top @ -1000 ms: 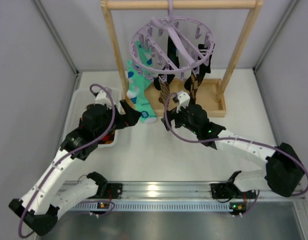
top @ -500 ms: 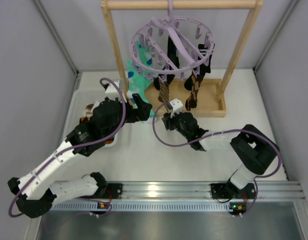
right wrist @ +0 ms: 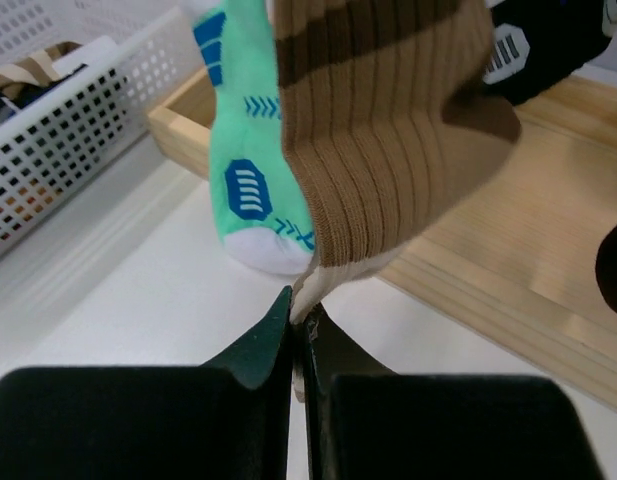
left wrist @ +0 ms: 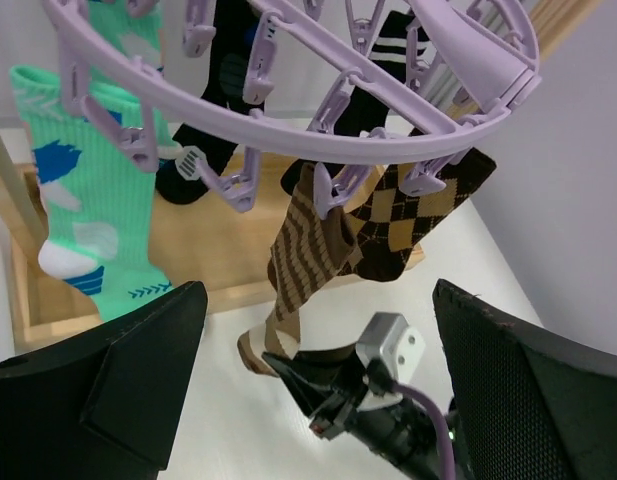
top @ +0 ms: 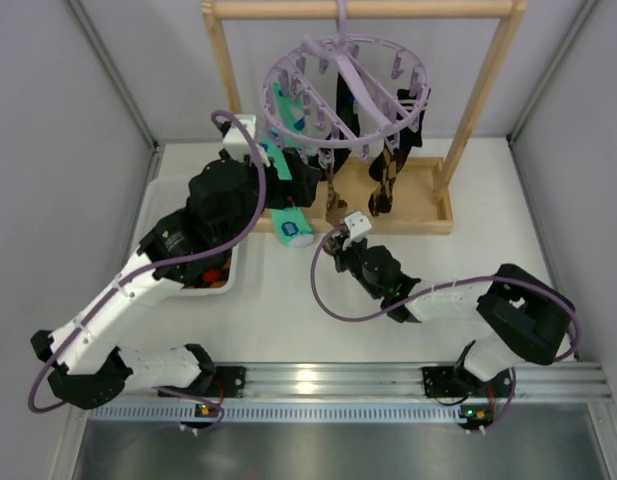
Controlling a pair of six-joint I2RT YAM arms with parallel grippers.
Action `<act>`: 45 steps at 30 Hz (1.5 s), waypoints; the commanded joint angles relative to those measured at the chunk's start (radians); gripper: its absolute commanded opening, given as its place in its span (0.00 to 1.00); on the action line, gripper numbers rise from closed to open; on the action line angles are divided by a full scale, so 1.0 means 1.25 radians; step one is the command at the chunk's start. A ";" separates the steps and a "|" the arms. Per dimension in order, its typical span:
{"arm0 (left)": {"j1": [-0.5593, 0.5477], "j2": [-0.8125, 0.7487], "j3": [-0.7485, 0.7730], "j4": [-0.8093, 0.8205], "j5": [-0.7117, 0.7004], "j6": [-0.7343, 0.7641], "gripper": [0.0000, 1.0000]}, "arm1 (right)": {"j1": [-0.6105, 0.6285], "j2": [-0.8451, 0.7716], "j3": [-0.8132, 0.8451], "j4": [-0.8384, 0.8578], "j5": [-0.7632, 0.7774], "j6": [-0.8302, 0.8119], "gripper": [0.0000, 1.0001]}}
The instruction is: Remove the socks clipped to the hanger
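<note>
The lilac hanger [top: 350, 95] hangs from a wooden frame and also shows in the left wrist view [left wrist: 288, 120]. Clipped to it are a mint-green sock [top: 286, 205] [left wrist: 83, 215], black socks [top: 346, 105] [left wrist: 213, 120], a brown diamond-patterned sock [top: 386, 185] [left wrist: 413, 215] and a brown striped sock [top: 332, 190] [left wrist: 303, 255]. My right gripper [top: 335, 240] [right wrist: 300, 322] is shut on the pale toe of the brown striped sock [right wrist: 388, 150] below the ring. My left gripper [top: 303, 185] [left wrist: 318, 285] is wide open and empty, just under the ring's near-left edge, facing the striped sock.
The light wooden frame [top: 226, 90] stands on a wooden base tray [top: 428, 205] [right wrist: 508, 250] at the back. A white mesh basket [top: 153, 215] [right wrist: 48, 120] with red-orange socks sits at the left under my left arm. Grey walls close both sides.
My left arm has risen from beside the basket up and right to the hanger's near-left edge. My right gripper has moved left and nearer, and its arm has folded back.
</note>
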 commanded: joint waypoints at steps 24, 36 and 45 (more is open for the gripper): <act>-0.127 0.279 0.191 0.012 -0.342 0.213 0.92 | 0.186 -0.096 -0.005 -0.005 0.116 0.049 0.00; -0.044 0.287 0.164 0.092 -0.205 0.208 0.84 | 0.196 -0.105 -0.034 0.042 0.016 0.043 0.00; -0.029 0.294 0.149 0.133 -0.148 0.201 0.67 | 0.203 -0.087 -0.020 0.039 0.010 0.044 0.00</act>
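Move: The clip holding the brown striped sock is about 9 cm ahead of the open left gripper, 6 cm to its right and 3 cm lower. The teal sock hangs about 13 cm ahead of and 5 cm left of that gripper; the diamond sock is some 11 cm ahead and 17 cm right, both about 10 cm lower. The shut right gripper already holds the striped sock's toe, with the clip about 25 cm above it and 6 cm farther forward. Swing the left gripper right and slightly down, then forward about 8 cm to the striped sock's clip under the hanger rim, rolling its left side up some 20 degrees and narrowing the wide-open fingers to about two-thirds around the clip. Meanwhile keep the right gripper shut on the toe and draw it back about 8 cm, drifting left and a little up. ##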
